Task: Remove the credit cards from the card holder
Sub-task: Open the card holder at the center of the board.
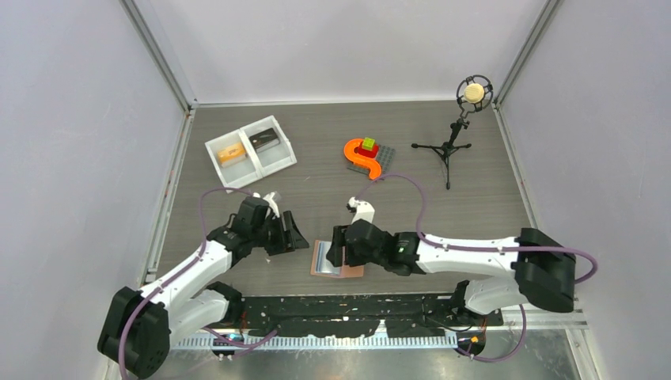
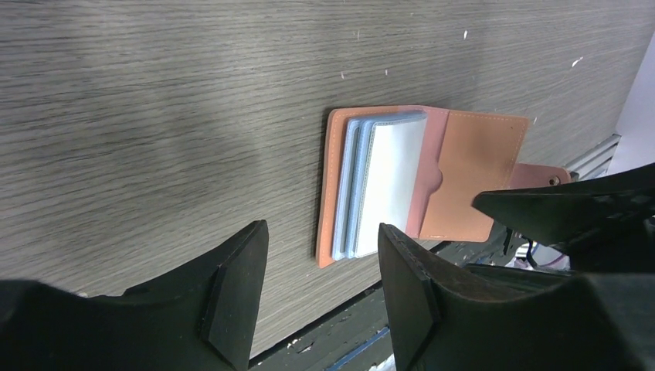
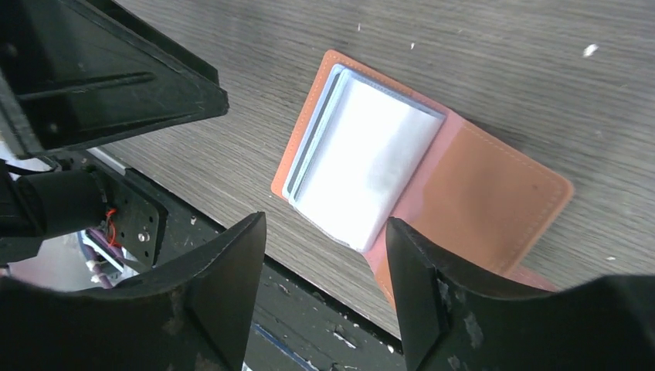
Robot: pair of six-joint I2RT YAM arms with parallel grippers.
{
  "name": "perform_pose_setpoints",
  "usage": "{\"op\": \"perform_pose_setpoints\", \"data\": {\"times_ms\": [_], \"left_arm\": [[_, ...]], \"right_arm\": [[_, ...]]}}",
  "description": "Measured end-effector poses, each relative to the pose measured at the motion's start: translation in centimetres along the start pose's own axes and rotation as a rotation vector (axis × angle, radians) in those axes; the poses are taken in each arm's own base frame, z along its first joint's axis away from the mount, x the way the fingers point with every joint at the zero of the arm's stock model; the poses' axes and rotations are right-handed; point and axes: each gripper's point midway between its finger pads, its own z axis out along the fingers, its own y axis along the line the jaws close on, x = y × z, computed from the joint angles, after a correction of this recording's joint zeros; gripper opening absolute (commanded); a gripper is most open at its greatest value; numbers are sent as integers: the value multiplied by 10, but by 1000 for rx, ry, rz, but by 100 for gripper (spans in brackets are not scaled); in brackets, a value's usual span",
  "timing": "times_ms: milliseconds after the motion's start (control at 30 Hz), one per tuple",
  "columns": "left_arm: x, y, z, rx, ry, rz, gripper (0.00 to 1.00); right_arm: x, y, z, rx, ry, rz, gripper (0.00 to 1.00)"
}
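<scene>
The card holder (image 1: 340,261) lies spread open near the table's front edge, salmon-brown with light blue and white sleeves (image 2: 386,182) stacked on its left half (image 3: 363,166). Whether the sleeves hold credit cards I cannot tell. A small dark box lies in the white tray (image 1: 277,162), beside a tan flat piece (image 1: 231,153) in the other compartment. My left gripper (image 1: 290,233) hangs open just left of the holder, nothing between its fingers (image 2: 321,226). My right gripper (image 1: 336,247) stands open over the holder, also empty.
An orange S-shaped toy with small blocks (image 1: 364,154) sits on a grey plate mid-table. A microphone on a small tripod (image 1: 455,134) stands at the back right. The table's front edge and a black rail (image 1: 348,317) run just below the holder.
</scene>
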Motion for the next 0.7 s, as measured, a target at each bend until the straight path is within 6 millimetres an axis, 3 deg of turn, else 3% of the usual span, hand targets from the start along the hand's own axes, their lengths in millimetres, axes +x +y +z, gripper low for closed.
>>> {"op": "perform_pose_setpoints", "data": {"times_ms": [267,500,700], "left_arm": [[-2,3,-7,-21,-33,6,58],[-1,6,-12,-37,-41,9,59],[-2,5,-14,-36,-53,11,59]], "right_arm": [[17,-8,18,41,36,-9,78],[35,-34,23,69,41,-10,85],[31,-29,24,51,26,0,88]]}}
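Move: The open card holder lies flat some 6 cm below the right hand, its middle about 2 cm ahead and 1 cm to the right. Its clear sleeves are centred some 2 cm to the hand's left and 2 cm ahead, and the brown pocket side about 4 cm to the right and 2 cm ahead. The orange toy stands about 28 cm ahead and 9 cm right. From the left hand, the holder's middle is about 9 cm to the right, roughly level and 4 cm lower. The right hand sinks about 5 cm towards the opened card holder, fingers pointing down and forward-left and spreading wider as it goes, then checks at holder height, with one fingertip by the near part of the clear sleeves and the other pressing on the brown pocket side beside the seam. The left hand eases a little over 1 cm to its left, away from the holder, its fingers staying half open and touching nothing. ##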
